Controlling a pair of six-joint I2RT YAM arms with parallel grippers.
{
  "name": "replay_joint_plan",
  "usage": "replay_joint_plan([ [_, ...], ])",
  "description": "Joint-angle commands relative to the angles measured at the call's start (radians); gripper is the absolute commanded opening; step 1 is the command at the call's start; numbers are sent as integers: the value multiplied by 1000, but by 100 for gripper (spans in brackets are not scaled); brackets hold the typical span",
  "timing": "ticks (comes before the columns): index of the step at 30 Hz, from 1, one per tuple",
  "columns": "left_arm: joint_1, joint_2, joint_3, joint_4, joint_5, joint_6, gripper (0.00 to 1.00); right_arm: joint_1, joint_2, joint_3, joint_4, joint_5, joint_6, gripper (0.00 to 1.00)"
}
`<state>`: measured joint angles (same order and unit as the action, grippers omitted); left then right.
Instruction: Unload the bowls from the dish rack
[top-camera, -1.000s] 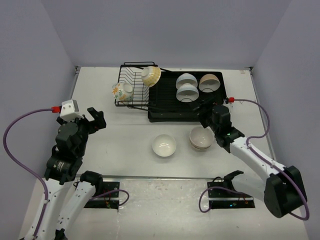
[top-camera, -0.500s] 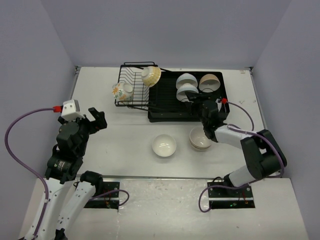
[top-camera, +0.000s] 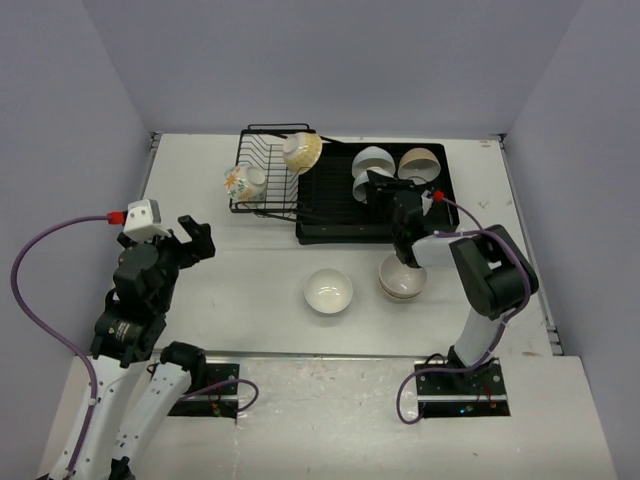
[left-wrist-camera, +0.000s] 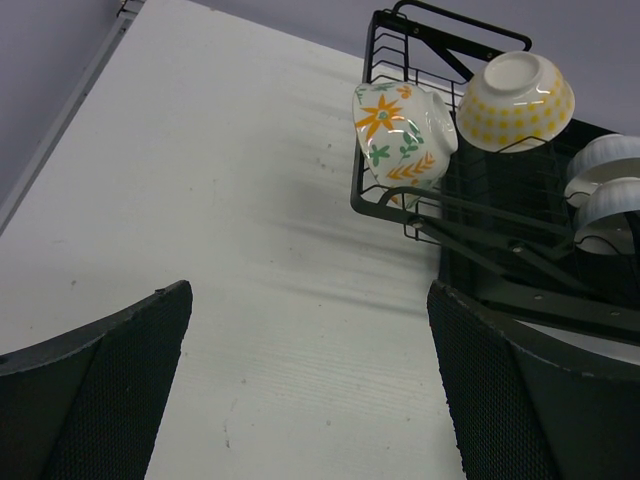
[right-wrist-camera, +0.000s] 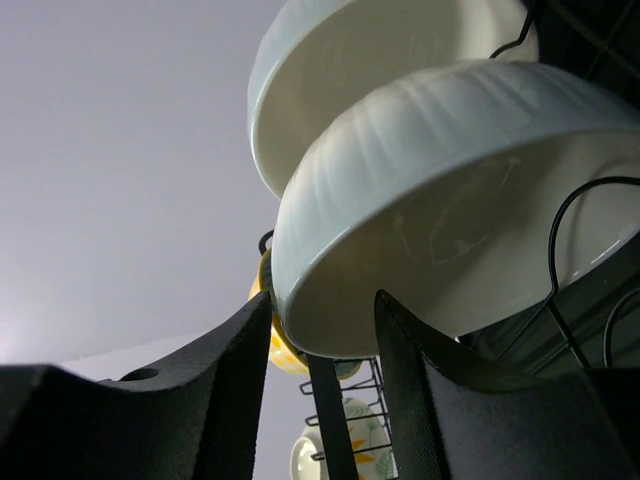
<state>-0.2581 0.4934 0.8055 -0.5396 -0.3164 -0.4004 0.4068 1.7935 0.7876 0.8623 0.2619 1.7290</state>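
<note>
The dish rack is a black wire basket joined to a black drain tray. A flowered bowl and a yellow-patterned bowl rest in the basket. Two white bowls and a cream bowl stand on edge in the tray. My right gripper reaches into the tray. In the right wrist view its jaws straddle the lower rim of the nearer white bowl, one finger outside, one inside, with a gap still showing. My left gripper hangs wide open over bare table at the left.
On the table in front of the tray sit a white bowl and a stack of cream bowls, right under my right forearm. The left wrist view shows the flowered bowl and the yellow bowl at the basket's near corner.
My right arm has swung forward from beside the stacked bowls into the tray, and its jaws have narrowed around the near white bowl's rim. The left arm has stayed put.
</note>
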Motion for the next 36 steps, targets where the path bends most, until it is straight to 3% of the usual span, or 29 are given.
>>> replay_joint_plan([
  [1, -7, -4, 0, 38, 17, 20, 100, -5, 6, 44, 66, 71, 3, 46],
  [11, -20, -4, 1, 36, 20, 21, 100, -11, 38, 52, 79, 123, -12, 32],
  [14, -24, -1, 1, 35, 20, 21, 100, -11, 50, 41, 125, 128, 3, 23],
  [19, -27, 1, 3, 35, 20, 21, 100, -13, 53, 21, 161, 132, 3, 18],
  [25, -27, 2, 4, 33, 20, 20, 100, -14, 96, -14, 322, 137, 20, 3],
  [36, -27, 2, 4, 32, 22, 21, 100, -14, 96, -54, 492, 119, 21, 0],
])
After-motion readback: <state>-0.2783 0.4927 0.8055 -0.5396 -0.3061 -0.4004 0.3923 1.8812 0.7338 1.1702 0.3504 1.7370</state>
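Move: The near white bowl in the rack has its middle about 3 cm ahead of the right fingertips, 3 cm to their right and 4 cm lower; its upper rim is already between the half-open fingers. The far white bowl stands roughly 5 cm beyond it, and the tan bowl about 9 cm to its right and 5 cm farther out. From the idle left hand, the near white bowl lies some 26 cm ahead, 40 cm to the right and 15 cm lower. The near white bowl's upper rim is pinched by the right gripper, one finger outside the wall and one inside. The hand eases about 2.5 cm right and 1 cm up while its fingers close, creeping 1.5 cm forward, then drawing back 1 cm. The fingertips tilt up some 10 degrees and swing slightly clockwise. ##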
